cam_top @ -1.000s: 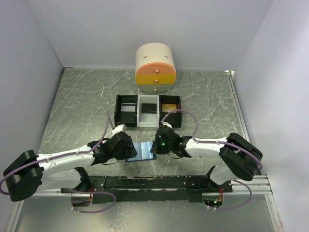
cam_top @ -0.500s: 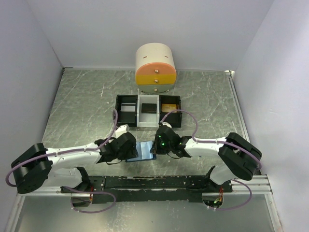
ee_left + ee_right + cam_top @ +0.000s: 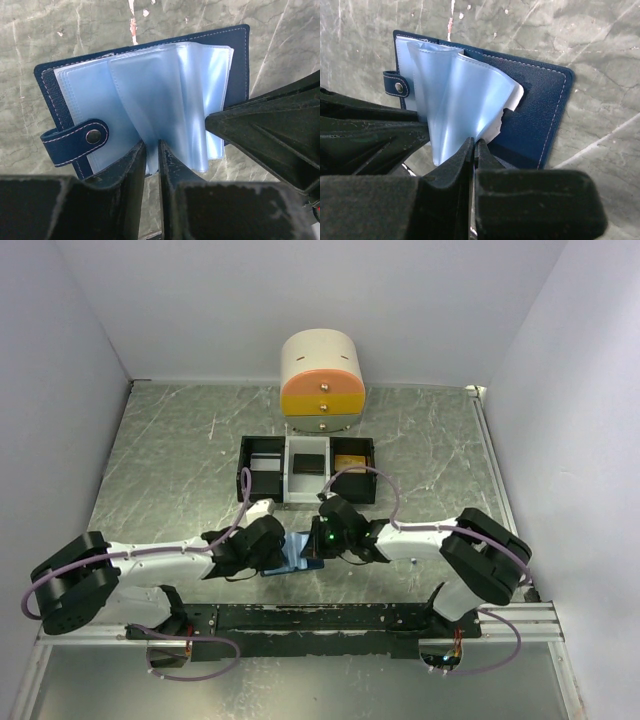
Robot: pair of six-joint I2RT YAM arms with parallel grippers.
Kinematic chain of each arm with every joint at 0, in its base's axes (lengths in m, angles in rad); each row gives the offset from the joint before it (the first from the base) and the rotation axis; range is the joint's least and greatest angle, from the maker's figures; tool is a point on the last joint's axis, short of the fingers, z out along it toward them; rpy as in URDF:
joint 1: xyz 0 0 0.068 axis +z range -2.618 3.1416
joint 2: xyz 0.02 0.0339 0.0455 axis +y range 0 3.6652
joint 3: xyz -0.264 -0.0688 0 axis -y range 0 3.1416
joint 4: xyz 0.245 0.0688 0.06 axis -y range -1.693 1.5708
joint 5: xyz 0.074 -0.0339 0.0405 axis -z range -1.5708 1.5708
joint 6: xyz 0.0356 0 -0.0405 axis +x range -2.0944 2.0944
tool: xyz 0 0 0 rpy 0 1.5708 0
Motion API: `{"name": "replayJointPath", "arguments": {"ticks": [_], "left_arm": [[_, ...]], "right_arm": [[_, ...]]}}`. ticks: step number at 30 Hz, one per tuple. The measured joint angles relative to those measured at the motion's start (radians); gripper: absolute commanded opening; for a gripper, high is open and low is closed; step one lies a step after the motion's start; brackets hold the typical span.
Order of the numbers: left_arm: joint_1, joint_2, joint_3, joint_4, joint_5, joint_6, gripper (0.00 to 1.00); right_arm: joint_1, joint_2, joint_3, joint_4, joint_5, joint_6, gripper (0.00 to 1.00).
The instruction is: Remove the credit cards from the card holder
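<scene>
The card holder [image 3: 297,548] lies open on the table between my two grippers. Its dark blue cover [image 3: 236,55] has a clasp tab [image 3: 75,140] with a snap. Its light blue plastic sleeves [image 3: 460,100] stand up in a fan. My left gripper [image 3: 151,143] is shut on the near edge of one sleeve. From the other side, my right gripper [image 3: 474,143] is shut on the edge of the raised sleeves. A white torn-edged sheet [image 3: 514,97] shows behind the sleeves. No credit cards show in the sleeves.
A black-and-white three-compartment tray [image 3: 243,472] stands just behind the holder. It holds a white piece, a black piece and a tan-gold piece [image 3: 349,462]. A rounded cream and orange drawer unit [image 3: 322,383] stands at the back. White walls close in the table.
My left gripper has moved in and closed on a sleeve. My right gripper has shifted left, and the holder's sleeves are now bunched up between the two grippers.
</scene>
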Motion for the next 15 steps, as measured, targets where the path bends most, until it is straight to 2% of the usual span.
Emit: {"name": "replayJointPath", "arguments": {"ticks": [4,7,10,15], "left_arm": [[-0.008,0.003,0.011,-0.023,-0.013,-0.009,0.36],[-0.015,-0.021,0.015,-0.069,-0.03,-0.025,0.5],[-0.018,-0.081,0.014,-0.14,-0.047,-0.032,0.61],[-0.02,-0.223,0.017,-0.206,-0.067,-0.022,0.76]], "right_arm": [[0.004,0.0,0.019,-0.034,0.027,-0.008,0.03],[0.007,-0.036,0.027,-0.102,0.088,-0.019,0.12],[0.007,-0.093,0.039,-0.163,0.147,-0.04,0.32],[0.008,-0.217,0.089,-0.24,0.248,-0.113,0.42]]}}
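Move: The open card holder lies under both hands, 1 or 2 cm below the fingertips: its middle is about 3 cm ahead and 1 cm right of the left hand, and about 2 cm ahead and 3 cm left of the right hand, which pinches a clear sleeve. Its snap strap is roughly 5 cm left of the left hand, level with it. The white tray stands some 20 cm ahead of the right hand and 1 cm left, the right black box as far ahead but 9 cm right. Upwards and apart, after barely stirring at first: the right hand draws about 2 cm to its right, then rises some 6 cm while going forward 3 to 4 cm, its shut fingers opening to let go of the clear sleeve and its wrist tilting up about 15 degrees. The left hand backs off leftward about 2 cm and rises nearly 4 cm, fingers spreading wider, clear of the card holder. ##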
